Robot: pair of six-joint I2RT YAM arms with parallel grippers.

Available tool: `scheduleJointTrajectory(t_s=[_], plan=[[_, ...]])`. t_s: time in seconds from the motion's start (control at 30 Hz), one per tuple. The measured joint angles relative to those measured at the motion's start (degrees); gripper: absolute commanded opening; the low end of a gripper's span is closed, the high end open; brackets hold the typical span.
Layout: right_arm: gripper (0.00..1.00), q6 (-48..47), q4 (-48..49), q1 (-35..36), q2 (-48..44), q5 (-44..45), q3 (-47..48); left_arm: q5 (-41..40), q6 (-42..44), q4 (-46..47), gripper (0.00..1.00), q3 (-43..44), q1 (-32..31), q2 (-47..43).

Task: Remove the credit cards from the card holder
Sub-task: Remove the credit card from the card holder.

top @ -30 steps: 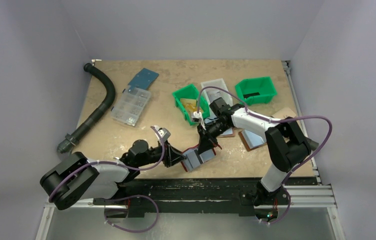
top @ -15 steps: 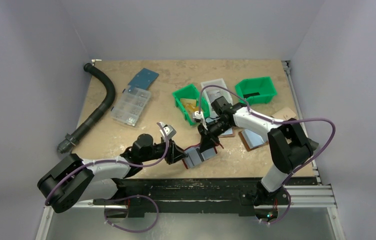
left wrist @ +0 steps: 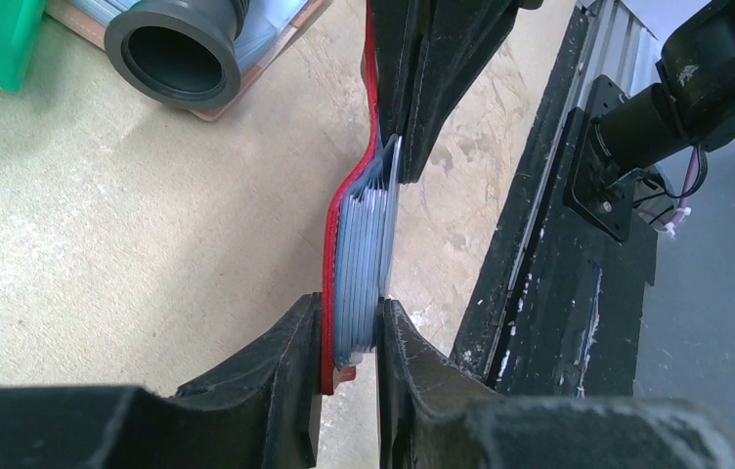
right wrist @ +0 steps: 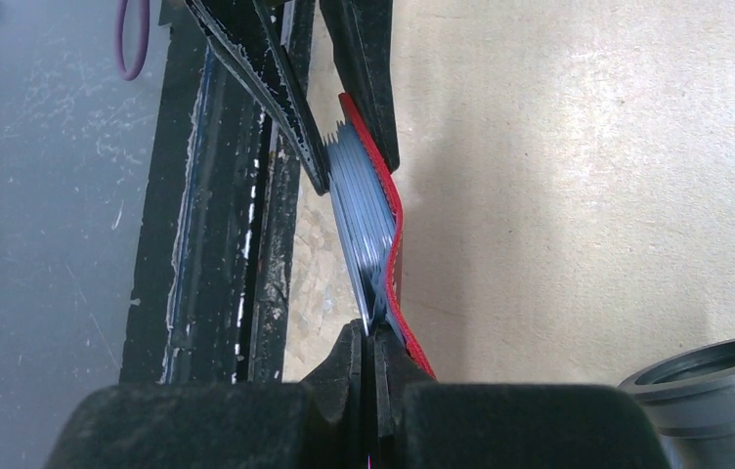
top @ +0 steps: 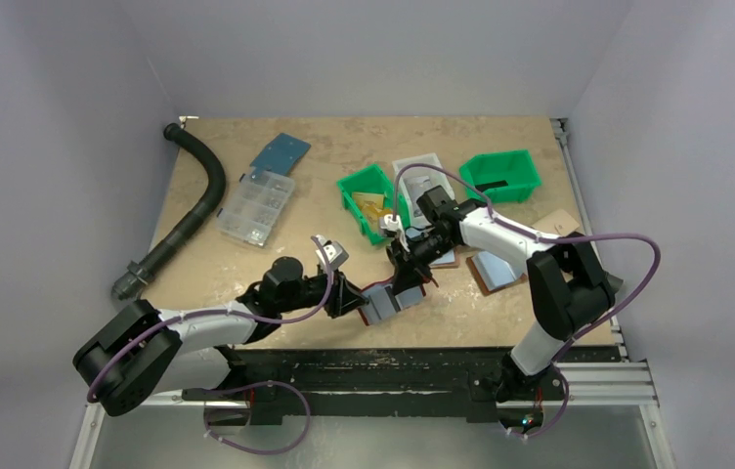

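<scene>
The maroon card holder (top: 389, 301) hangs edge-up between both grippers, just above the table near its front edge. My left gripper (left wrist: 349, 337) is shut on one end of it, clamping the red cover (left wrist: 327, 293) and the stack of pale blue-grey pockets (left wrist: 359, 264). At the other end my right gripper (right wrist: 373, 342) is shut on the edge of one thin pale blue-grey credit card (right wrist: 368, 278). The red cover (right wrist: 398, 244) bends away outside its right finger. In the top view my left gripper (top: 352, 298) and right gripper (top: 409, 280) face each other.
Two green bins (top: 371, 198) (top: 500, 176) and a grey tray (top: 420, 168) stand behind. Brown folders with pale blue insides (top: 494, 269) lie to the right, and a grey pipe ring (left wrist: 178, 49) rests beside one. A clear organiser box (top: 256, 207) and a black hose (top: 193, 210) are on the left. The black front rail (top: 373, 366) is close below.
The left arm has reached a little farther in and the right wrist has shifted slightly right. The holder stays held between them, both grips unchanged.
</scene>
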Motion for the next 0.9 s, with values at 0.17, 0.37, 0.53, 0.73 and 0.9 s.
scheduleJointTrajectory(t_s=[0.17,0.37,0.53,0.73,0.9], plan=[[0.00,-0.42,-0.17,-0.42,-0.28,-0.15,0.04,-0.22,0.07,-0.17,0.00,0.35,-0.04,0.02],[0.00,-0.68,-0.33,-0.74,-0.31,-0.15,0.11,-0.48,0.09,-0.33,0.00,0.87,-0.04,0.63],[0.00,-0.26,-0.35,-1.53,-0.07,0.57,0.11,-0.50,-0.07,0.22,0.06,2.80,-0.04,4.20],[0.00,3.98,1.68,-2.34,1.68,0.90,0.11,-1.99,-3.06,1.64,0.39,3.13,0.02,5.97],[0.00,7.04,1.46,-3.02,2.73,0.44,0.11,-6.14,-7.04,1.25,0.59,-0.55,1.29,1.55]])
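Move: The red card holder is held by both hands: the left fingers grip its left end, so its middle lies about 6 cm to that hand's right and 1 cm back, nearly level. From the right hand, shut on the sleeves, the middle is some 2 cm back and 1 cm left. The black pipe's mouth lies roughly 8 cm ahead and 7 cm right of the left hand, and the green tray about 18 cm ahead and 2 cm right, both slightly lower. Both hands first carry the card holder slowly forward, the left easing about 1 cm to its right and slightly down, until the left fingers open to about half, let go of the holder's left end and draw back some 2 cm to the left, the wrist turning about 10 degrees counter-clockwise. The right hand keeps its shut pinch on the sleeves throughout, going just over 1 cm forward, with about 1 cm each down and to its right, and turning a little clockwise as it tips. ##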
